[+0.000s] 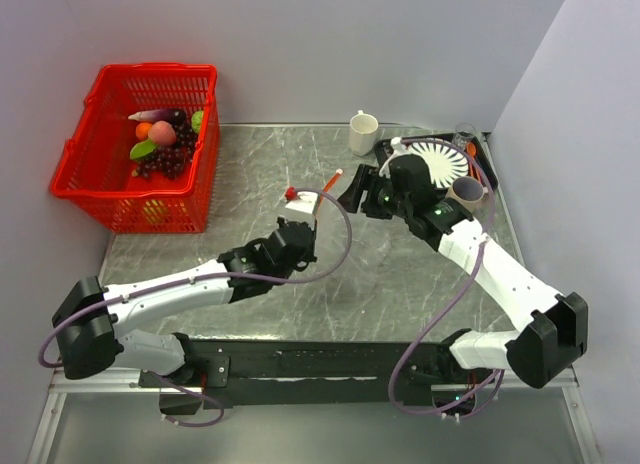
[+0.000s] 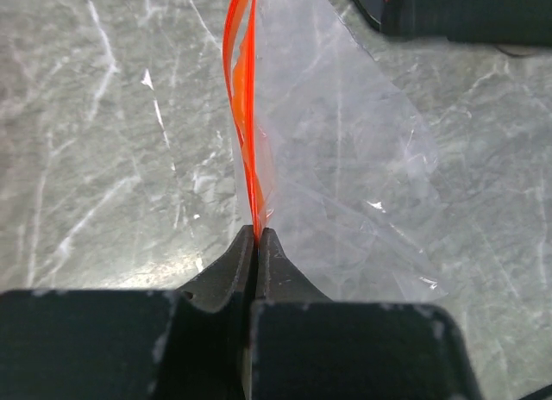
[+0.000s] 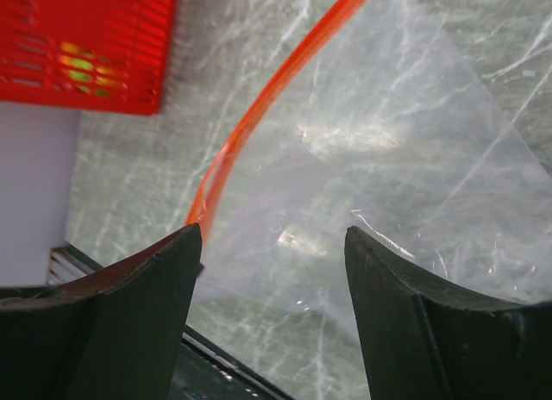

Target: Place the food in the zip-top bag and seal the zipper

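Note:
The zip-top bag (image 1: pixel 318 198) is held up off the marble table (image 1: pixel 400 274) in the middle, with its red-orange zipper (image 1: pixel 331 180) along the top edge. My left gripper (image 1: pixel 303 215) is shut on the near end of the zipper (image 2: pixel 246 133); the clear bag (image 2: pixel 345 167) hangs to the right of it. My right gripper (image 1: pixel 351 190) is open just beyond the bag's far end. In the right wrist view its fingers (image 3: pixel 164 271) stand wide apart with the bag (image 3: pixel 388 141) and the curved zipper (image 3: pixel 259 115) beyond them, untouched. The food (image 1: pixel 163 139), toy fruit and vegetables, lies in the red basket (image 1: pixel 130 199).
The red basket (image 3: pixel 86 38) stands at the table's far left. A white mug (image 1: pixel 363 134), a striped white plate (image 1: pixel 442 160) on a black tray and a small cup (image 1: pixel 467 191) stand at the back right.

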You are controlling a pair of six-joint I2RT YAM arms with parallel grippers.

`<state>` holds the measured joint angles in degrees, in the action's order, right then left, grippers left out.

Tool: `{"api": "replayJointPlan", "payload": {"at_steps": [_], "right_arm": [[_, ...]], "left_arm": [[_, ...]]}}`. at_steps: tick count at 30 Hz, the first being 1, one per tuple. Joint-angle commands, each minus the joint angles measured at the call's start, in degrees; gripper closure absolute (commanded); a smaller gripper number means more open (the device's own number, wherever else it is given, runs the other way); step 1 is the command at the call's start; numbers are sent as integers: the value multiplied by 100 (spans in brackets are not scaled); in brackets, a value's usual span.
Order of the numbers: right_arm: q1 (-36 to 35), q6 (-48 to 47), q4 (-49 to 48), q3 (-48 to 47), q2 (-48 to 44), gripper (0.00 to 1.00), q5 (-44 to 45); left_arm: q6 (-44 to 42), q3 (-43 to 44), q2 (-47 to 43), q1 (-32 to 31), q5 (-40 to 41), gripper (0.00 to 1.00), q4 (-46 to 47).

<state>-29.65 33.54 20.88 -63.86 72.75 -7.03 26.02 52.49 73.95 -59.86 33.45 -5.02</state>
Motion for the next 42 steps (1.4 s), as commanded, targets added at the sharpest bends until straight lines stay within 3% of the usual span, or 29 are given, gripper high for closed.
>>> {"api": "replayJointPlan", "payload": {"at_steps": [1,11,26,27,29,31,32,34,35,37,38,41,42], "right_arm": [[38,311,555,-759,2,27,219],[29,724,961,-1349,538,35,211],[38,733,522,-1217,1022,52,-493],[29,707,496,-1217,1039,55,-510],[38,672,495,-1269,1083,69,-615],[38,628,513,-1287,1101,69,-712],[29,619,504,-1287,1127,83,-747],[38,584,513,-1296,1092,92,-783],[38,557,478,-1270,1057,98,-861],[38,426,426,-1261,935,100,-905],[29,356,390,-1235,882,100,-967],[38,40,329,-1208,645,100,-932],[38,-40,294,-1182,583,100,-871]], "left_arm": [[-352,191,-83,-351,1022,99,97],[-484,569,339,-1045,1945,99,-26],[-493,288,-82,-1134,1533,99,431],[-475,253,-135,-1125,1507,99,457],[-449,183,-284,-1125,1471,99,449],[-422,139,-407,-1125,1428,99,606],[-414,113,-460,-1125,1384,99,624],[-414,43,-645,-1134,1234,99,703],[-405,7,-706,-1125,1182,93,730],[-379,-89,-917,-1125,971,69,809],[-326,-125,-1013,-1125,927,43,853],[-98,-178,-1479,-1037,462,1,810],[77,-21,-1698,-976,339,1,714]]}}
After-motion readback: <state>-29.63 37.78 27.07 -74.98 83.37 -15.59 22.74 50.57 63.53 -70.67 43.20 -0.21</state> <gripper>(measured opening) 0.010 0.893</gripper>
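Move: Close by the right hand, the zipper strip of the bag, at its middle, lies about 4 cm to the left, roughly 1 cm ahead and a touch lower. The left hand, already pinching the strip's near end, has that same middle some 10 cm ahead and 3 cm to the right, 2 cm lower. From the right hand the white mug stands about 21 cm ahead, 4 cm right and 16 cm down, the plate tray some 16 cm ahead, 21 cm right and 19 cm down. Bringing its open fingers up about 4.5 cm, the right hand dips again while tipping some 10 degrees down, shifts about 3.5 cm left onto the strip and pinches one rim of the bag's mouth. The left hand keeps hold of the near end, easing back, then rises, opens and lets go, ending some 4.5 cm back and 7 cm up. ##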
